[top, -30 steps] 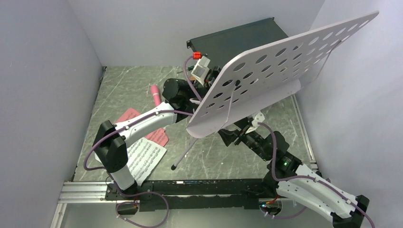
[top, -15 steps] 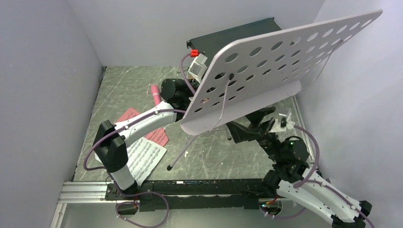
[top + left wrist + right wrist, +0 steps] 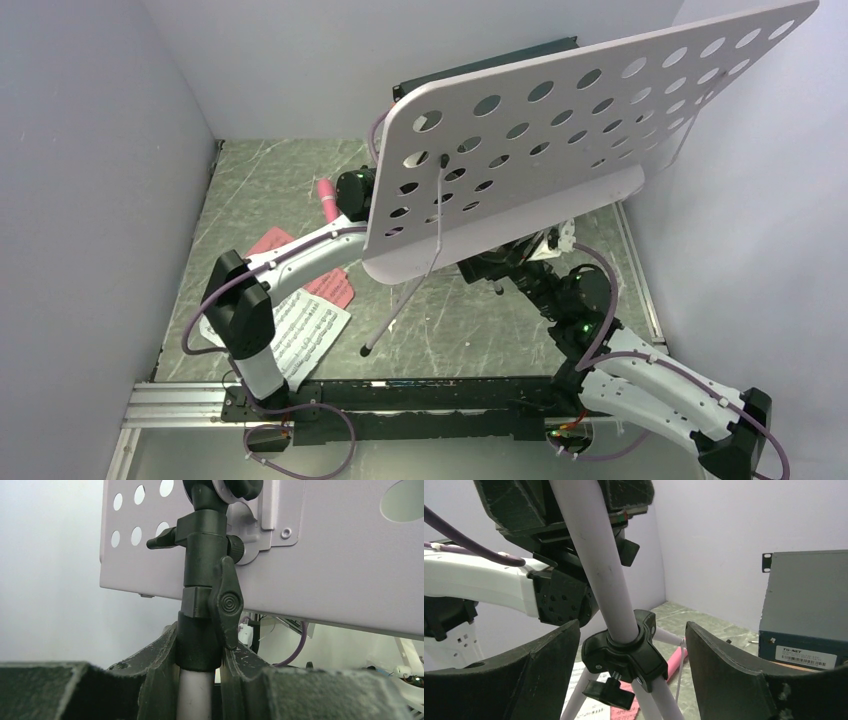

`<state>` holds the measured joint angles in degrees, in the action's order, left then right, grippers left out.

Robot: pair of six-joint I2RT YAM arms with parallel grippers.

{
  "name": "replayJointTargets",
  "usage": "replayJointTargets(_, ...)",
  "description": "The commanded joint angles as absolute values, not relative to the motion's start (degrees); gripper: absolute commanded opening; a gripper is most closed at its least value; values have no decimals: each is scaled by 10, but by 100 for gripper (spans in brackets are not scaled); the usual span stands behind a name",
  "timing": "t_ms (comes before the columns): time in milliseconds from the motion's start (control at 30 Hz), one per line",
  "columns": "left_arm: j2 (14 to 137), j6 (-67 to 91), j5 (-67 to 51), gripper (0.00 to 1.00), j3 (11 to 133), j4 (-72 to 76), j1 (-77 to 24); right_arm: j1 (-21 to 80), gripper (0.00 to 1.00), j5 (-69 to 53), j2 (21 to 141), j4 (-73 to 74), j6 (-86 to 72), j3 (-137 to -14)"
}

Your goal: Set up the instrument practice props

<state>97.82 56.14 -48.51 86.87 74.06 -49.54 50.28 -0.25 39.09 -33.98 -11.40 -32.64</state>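
The pale lavender perforated music-stand desk (image 3: 560, 130) is held up in the air, tilted, on its white tripod pole (image 3: 599, 565). My left gripper (image 3: 200, 650) is shut on that pole just under the black clamp collar (image 3: 205, 585); the desk (image 3: 325, 580) hides it from above. My right gripper (image 3: 631, 650) is open, its fingers either side of the black tripod hub (image 3: 624, 652) without touching it. One folded leg (image 3: 395, 315) slants down to the floor. A pink microphone (image 3: 327, 200) lies at the back left. Pink and white music sheets (image 3: 305, 335) lie at the front left.
A dark rack-mount box (image 3: 500, 62) stands at the back, partly hidden by the desk, and shows at the right of the right wrist view (image 3: 804, 610). Grey walls close in on both sides. A metal rail (image 3: 180, 400) runs along the near edge.
The desk has swung up. My right gripper drew away to the right, then came back in under the desk, open around the tripod hub.
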Motion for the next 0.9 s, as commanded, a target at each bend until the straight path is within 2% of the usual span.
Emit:
replayJointTargets(0, 959, 595, -385, 0, 927, 843, -496, 511, 79, 28, 391, -362, -79, -358)
replayJointTargets(167, 969, 605, -380, 0, 924, 854, -496, 520, 76, 34, 406, -346, -64, -377)
replayJointTargets(367, 974, 618, -373, 0, 918, 871, -497, 537, 66, 57, 424, -291, -27, -393)
replayJointTargets(533, 979, 625, -375, 0, 931, 874, -495, 568, 56, 102, 444, -279, 7, -365)
replayJointTargets(867, 950, 614, -383, 0, 930, 865, -494, 593, 50, 173, 437, -269, 11, -291)
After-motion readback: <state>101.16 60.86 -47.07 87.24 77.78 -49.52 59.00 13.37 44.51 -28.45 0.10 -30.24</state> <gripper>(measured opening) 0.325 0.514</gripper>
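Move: The tripod hub, where the legs meet the pole, lies about 4 cm ahead of the right hand, 5 cm to its left and some 4 cm below. The left gripper is about 13 cm above the right hand, 7 cm left and 1 cm ahead; the music desk's middle is roughly 12 cm ahead, 11 cm right and 22 cm up. From the left hand the hub is about 17 cm below, 3 cm ahead and 2 cm right. Right hand sinks some 7 cm, easing left and tipping down, fingers narrowing around the pole; left keeps hold. ##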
